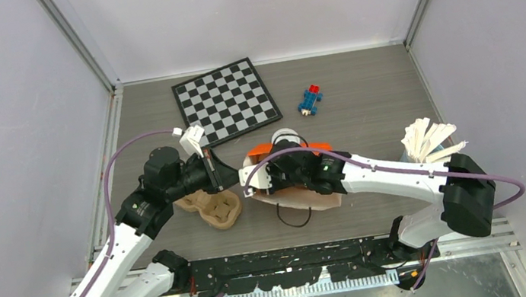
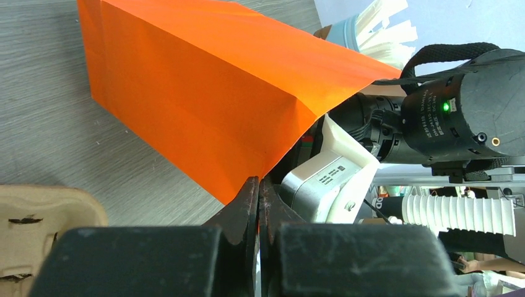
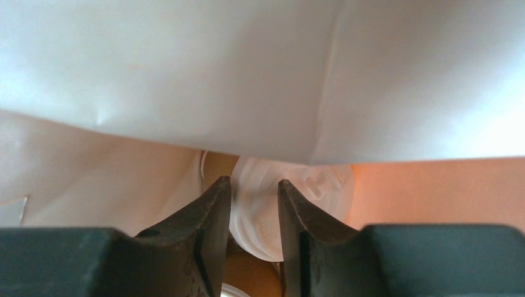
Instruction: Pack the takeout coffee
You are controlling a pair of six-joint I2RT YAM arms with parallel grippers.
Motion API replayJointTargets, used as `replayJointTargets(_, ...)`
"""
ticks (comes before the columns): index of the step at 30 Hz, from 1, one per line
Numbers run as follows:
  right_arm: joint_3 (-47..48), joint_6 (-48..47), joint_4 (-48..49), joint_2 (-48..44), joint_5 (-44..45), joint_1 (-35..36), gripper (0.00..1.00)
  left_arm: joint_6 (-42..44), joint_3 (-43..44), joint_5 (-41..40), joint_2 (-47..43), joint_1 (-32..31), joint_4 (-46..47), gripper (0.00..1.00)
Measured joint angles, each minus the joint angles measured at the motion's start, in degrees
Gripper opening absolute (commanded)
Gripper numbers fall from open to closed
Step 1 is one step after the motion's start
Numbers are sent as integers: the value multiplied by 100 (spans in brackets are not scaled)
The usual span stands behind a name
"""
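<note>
An orange paper bag (image 1: pixel 260 149) lies mid-table under the right wrist. My left gripper (image 2: pixel 259 198) is shut on the edge of the orange bag (image 2: pixel 204 99) at its mouth; in the top view the left gripper (image 1: pixel 227 176) sits at the bag's left end. My right gripper (image 3: pixel 254 204) is inside the bag, its jaws partly apart. A takeout coffee's white lid (image 3: pixel 309 192) lies just beyond the tips, and a brown cup body (image 3: pixel 251 272) fills the gap lower down. Whether the fingers press on it does not show.
The tan pulp cup tray (image 1: pixel 214 207) lies left of the bag, below the left gripper. A chessboard (image 1: pixel 227 101) and a small blue toy (image 1: pixel 310 100) lie at the back. A tumbler of wooden stirrers (image 1: pixel 428 140) stands at the right. A black cord (image 1: pixel 296 217) loops in front.
</note>
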Motion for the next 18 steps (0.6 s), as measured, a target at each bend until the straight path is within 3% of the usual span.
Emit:
replayJointTargets(6,-24,13,48,-11,61,11,22,-2,0,-22,-11,4,-15,0)
replayJointTargets(18,-162,-20,-26,-199,188,37,11,-46,0,101,-11,-11,17,0)
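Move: My right hand is reaching inside the orange bag, fingers partly open. The tilted, lidded coffee cup lies about 3 cm ahead of it, 2 cm left and 4 cm below. Also inside, the second cup is some 3 cm ahead, 5 cm right and 5 cm below; the pulp tray outside lies roughly 22 cm left, 9 cm back. From my left hand, at the bag's rim, the tilted cup is about 8 cm ahead, 9 cm right and 15 cm lower. I draw my right fingers most of the way together beside the tilted cup's lid, almost on the spot, then ease that hand about 1 cm to the right without noticeably turning the wrist. Whether the fingertips touch the lid can't be seen. My left hand stays put, shut fingers keeping their pinch on the bag's rim. ##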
